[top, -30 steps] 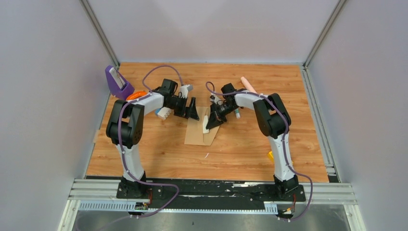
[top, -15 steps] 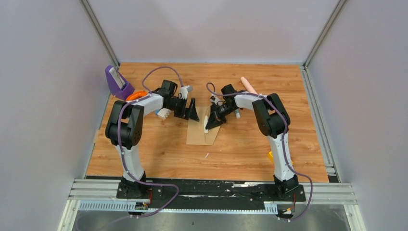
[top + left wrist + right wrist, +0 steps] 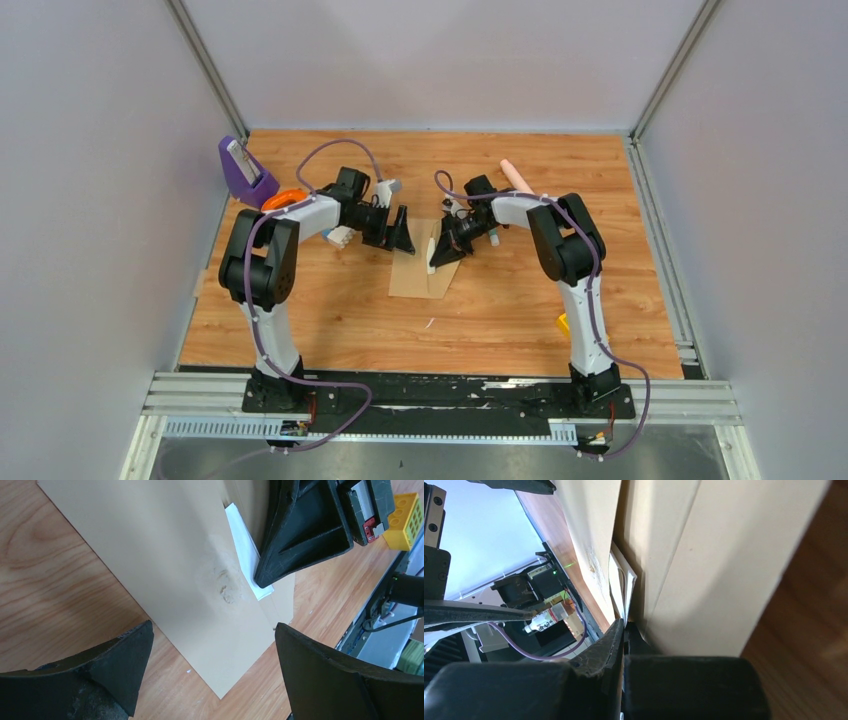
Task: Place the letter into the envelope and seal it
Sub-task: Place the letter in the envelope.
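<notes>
The tan envelope (image 3: 418, 275) lies flat on the wooden table between the arms; it fills the middle of the left wrist view (image 3: 165, 555). The letter (image 3: 431, 255), a white sheet, stands on edge at the envelope's right side. My right gripper (image 3: 437, 250) is shut on its edge. In the right wrist view the letter (image 3: 622, 582) sits between two tan layers of the envelope (image 3: 704, 555), pinched at my right gripper (image 3: 625, 626). My left gripper (image 3: 212, 627) hovers open over the envelope's left edge, holding nothing. The letter (image 3: 245, 550) pokes out below the right gripper (image 3: 300, 535).
A purple holder (image 3: 245, 172) and an orange object (image 3: 283, 197) sit at the back left, with a white object (image 3: 340, 236) under the left arm. A pink stick (image 3: 517, 176) lies behind the right arm. A yellow block (image 3: 563, 323) rests near the right base.
My right gripper, with the letter in it, has edged slightly right, and the envelope has shifted a little with it. The left gripper has stayed open and nearly still.
</notes>
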Robot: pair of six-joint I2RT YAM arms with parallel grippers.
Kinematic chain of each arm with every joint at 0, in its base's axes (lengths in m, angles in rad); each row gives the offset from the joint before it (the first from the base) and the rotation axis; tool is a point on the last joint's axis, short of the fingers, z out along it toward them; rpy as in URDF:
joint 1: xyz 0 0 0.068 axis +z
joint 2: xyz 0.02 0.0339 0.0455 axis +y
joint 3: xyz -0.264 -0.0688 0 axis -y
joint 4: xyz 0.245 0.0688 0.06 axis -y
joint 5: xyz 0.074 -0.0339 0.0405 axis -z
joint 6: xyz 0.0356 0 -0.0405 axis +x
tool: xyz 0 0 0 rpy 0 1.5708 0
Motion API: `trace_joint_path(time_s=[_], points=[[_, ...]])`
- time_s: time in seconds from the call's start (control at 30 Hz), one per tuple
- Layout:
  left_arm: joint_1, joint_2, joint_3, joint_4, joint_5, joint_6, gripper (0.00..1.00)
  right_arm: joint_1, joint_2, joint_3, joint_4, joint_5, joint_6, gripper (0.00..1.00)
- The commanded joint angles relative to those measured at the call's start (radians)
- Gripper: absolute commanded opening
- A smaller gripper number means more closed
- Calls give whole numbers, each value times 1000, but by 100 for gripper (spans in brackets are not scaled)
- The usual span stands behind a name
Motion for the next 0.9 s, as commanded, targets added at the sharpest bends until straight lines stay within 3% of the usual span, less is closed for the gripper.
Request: trace_joint_path(time_s=[0.0, 0.43, 0.67, 0.87], points=[[-11, -36, -12, 3, 25, -5, 100, -2, -39, -6, 45, 4, 28, 0], [-38, -33, -9, -6, 52, 12, 100, -11, -34, 1, 55, 0, 45, 1], [-37, -37, -10, -11, 11, 29, 100, -68, -73, 44, -45, 94, -25, 33], [-37, -28, -5, -12, 0, 31, 100, -81, -110, 98, -127, 118, -86, 41]])
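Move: The right hand's shut fingers are already at the folded letter, whose middle is about 1 cm ahead and 1 cm left. The envelope under the letter is centred some 2 cm left and 1 cm ahead; the glue stick lies about 11 cm right and 5 cm ahead. From the wide-open left hand the envelope's middle is roughly 4 cm right, 2 cm back and 4 cm below; the toy block is 12 cm left and 2 cm ahead. The right fingers first keep their closed hold on the letter, barely creeping, then let go, opening a bit under halfway. The hand backs off forward and to its right by about 4 cm, rising slightly. Meanwhile the left hand, still wide open at the envelope's left side, shifts back and right nearly 2 cm; whether it touches the paper can't be made out. ##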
